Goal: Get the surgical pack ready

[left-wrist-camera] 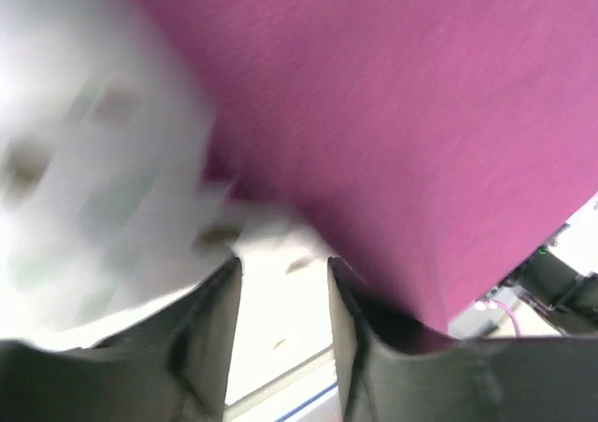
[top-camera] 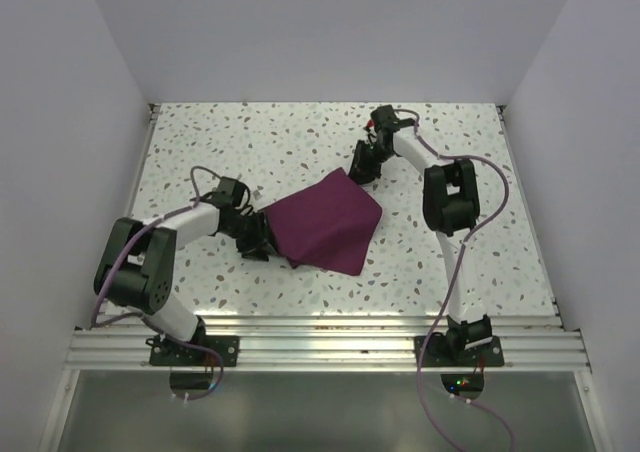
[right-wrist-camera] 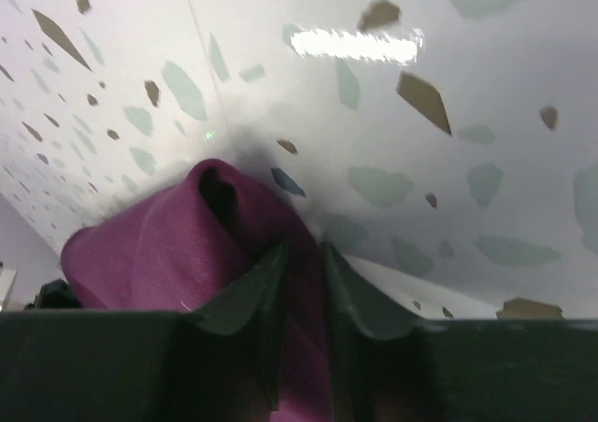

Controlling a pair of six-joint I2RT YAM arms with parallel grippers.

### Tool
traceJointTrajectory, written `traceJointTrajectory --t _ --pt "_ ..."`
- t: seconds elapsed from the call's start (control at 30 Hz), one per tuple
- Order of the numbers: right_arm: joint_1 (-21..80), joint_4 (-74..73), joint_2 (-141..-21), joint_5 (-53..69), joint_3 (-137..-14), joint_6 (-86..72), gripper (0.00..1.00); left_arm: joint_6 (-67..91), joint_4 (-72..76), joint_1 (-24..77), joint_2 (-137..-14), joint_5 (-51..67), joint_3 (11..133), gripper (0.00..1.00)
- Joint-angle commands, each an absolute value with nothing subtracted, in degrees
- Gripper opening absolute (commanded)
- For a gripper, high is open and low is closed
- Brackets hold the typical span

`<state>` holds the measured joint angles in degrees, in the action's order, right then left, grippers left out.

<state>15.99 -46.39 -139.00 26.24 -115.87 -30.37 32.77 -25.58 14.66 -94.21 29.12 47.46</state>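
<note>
The surgical pack's dark purple cloth [top-camera: 328, 222] lies folded in layers at the middle of the speckled table. My right gripper [top-camera: 362, 168] is at its far corner. In the right wrist view, that gripper [right-wrist-camera: 304, 250] is slightly open around a raised fold of the cloth [right-wrist-camera: 149, 254], which bunches up between the fingers. My left gripper [top-camera: 256, 236] is at the cloth's left edge. In the blurred left wrist view, the left gripper [left-wrist-camera: 283, 265] is open, with only bare table between its fingers. There the cloth [left-wrist-camera: 392, 114] lies just past the right fingertip.
White walls enclose the table [top-camera: 480, 242] on the left, back and right. A ridged metal rail [top-camera: 320, 340] runs along the near edge, where both arm bases are bolted. Purple cables loop beside each arm.
</note>
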Motion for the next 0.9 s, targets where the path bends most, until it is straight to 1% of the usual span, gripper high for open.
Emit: traceJointTrajectory --t 0.0,0.03,0.07,0.1,0.13,0.17,0.2,0.23,0.27,0.3,0.33,0.37,0.4,0.43,0.47,0.5,0.53,0.57,0.6,0.63,0.7,0.8,0.87 --pt "15.3 -48.2 -142.1 26.1 -126.4 -33.8 0.29 34.0 -33.6 14.6 -84.4 22.6 44.1 0.48" --pt "14.6 -51.5 -142.6 23.6 -128.6 -33.6 0.33 33.7 -35.1 14.6 -82.2 22.1 43.3 0.49" --pt "12.8 -52.9 -142.3 21.8 -131.1 -33.1 0.41 33.1 -37.5 14.6 -77.5 21.5 43.1 0.49" --pt "11.6 -53.9 -141.5 20.2 -131.0 -33.0 0.46 31.5 -39.0 14.6 -75.1 21.0 43.1 0.50" --pt "9.2 -56.0 -139.9 15.9 -130.0 -32.6 0.52 30.7 -42.2 14.6 -70.4 20.6 43.6 0.51" --pt "7.9 -56.9 -138.4 13.7 -127.2 -32.3 0.60 29.9 -43.8 14.5 -68.3 20.2 44.1 0.54" --pt "6.7 -57.6 -134.4 12.1 -125.3 -31.6 0.70 28.2 -44.7 14.6 -66.4 19.9 44.9 0.57" --pt "5.5 -58.0 -132.1 10.6 -122.9 -30.9 0.76 27.6 -44.7 14.8 -64.5 20.0 46.2 0.65" --pt "4.1 -57.9 -129.9 9.2 -117.7 -29.1 0.83 27.0 -43.8 14.9 -62.1 20.6 46.9 0.68" --pt "3.7 -58.1 -124.9 8.5 -115.0 -28.4 0.99 25.9 -42.4 16.0 -61.9 21.3 47.5 0.74" --pt "3.4 -57.9 -122.5 8.4 -112.2 -27.7 0.99 25.5 -39.7 17.0 -62.0 21.0 48.9 0.78" --pt "3.4 -57.1 -119.6 10.4 -105.6 -25.9 0.99 24.8 -39.4 17.9 -64.1 20.1 50.1 0.81" --pt "3.4 -56.2 -116.9 11.7 -101.9 -25.7 0.99 24.3 -39.3 20.1 -65.4 16.6 51.7 0.84" --pt "3.5 -54.1 -111.0 12.5 -97.9 -26.3 0.99 23.9 -37.5 21.8 -67.1 15.0 54.0 0.86" --pt "3.5 -52.8 -108.0 13.4 -89.9 -26.9 0.99 23.5 -36.7 23.4 -67.8 13.6 55.2 0.87" --pt "3.6 -51.7 -105.2 14.8 -86.1 -27.4 0.99 22.6 -35.4 27.5 -68.3 9.8 56.0 0.90" --pt "3.7 -49.8 -99.1 15.7 -82.5 -28.1 0.99 21.9 -32.2 29.8 -69.0 7.4 56.9 0.92" --pt "3.8 -49.1 -96.5 16.3 -76.4 -28.5 0.99 21.4 -31.3 32.0 -69.7 5.1 57.2 0.95" --pt "3.8 -48.5 -93.5 17.0 -73.7 -28.9 0.99 19.5 -30.9 35.2 -70.7 1.6 57.7 0.96" --pt "3.8 -48.0 -88.7 17.0 -69.2 -29.4 0.99 18.3 -31.2 36.5 -73.6 0.5 59.4 0.97" --pt "3.8 -48.0 -84.0 18.0 -65.8 -29.6 0.99 13.8 -31.2 41.2 -76.0 -5.4 61.4 0.96" --pt "3.8 -48.3 -76.6 18.3 -60.5 -30.5 0.99 6.8 -29.1 47.4 -79.4 -11.4 62.1 0.93" --pt "3.7 -47.9 -71.9 19.1 -56.8 -32.0 0.99 4.1 -28.5 49.1 -82.6 -13.0 62.0 0.92"
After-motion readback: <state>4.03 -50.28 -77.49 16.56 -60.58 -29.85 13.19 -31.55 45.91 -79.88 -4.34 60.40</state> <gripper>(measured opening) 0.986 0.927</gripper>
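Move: The purple-wrapped pack's middle lies about 15 cm to the left hand's right and some 7 cm ahead, roughly at finger height; its near-left corner is about 7 cm right and 4 cm back of that hand. From the right hand, which is at the far edge, the middle lies some 13 cm back and 9 cm left, while the near-right corner is about 25 cm back, almost straight behind. All of it sits close to table level. The right fingers open from nearly shut to wide and let go of the wrap's far edge. That hand goes about 4 cm forward, swings right off the cloth, then runs back some 20 cm past its right side while rising 10 cm. The left hand, its fingers still opening, backs off about 4 cm, climbs roughly 12 cm, then moves right over the pack, fingertips tilting forward about 40 degrees and turning clockwise. ##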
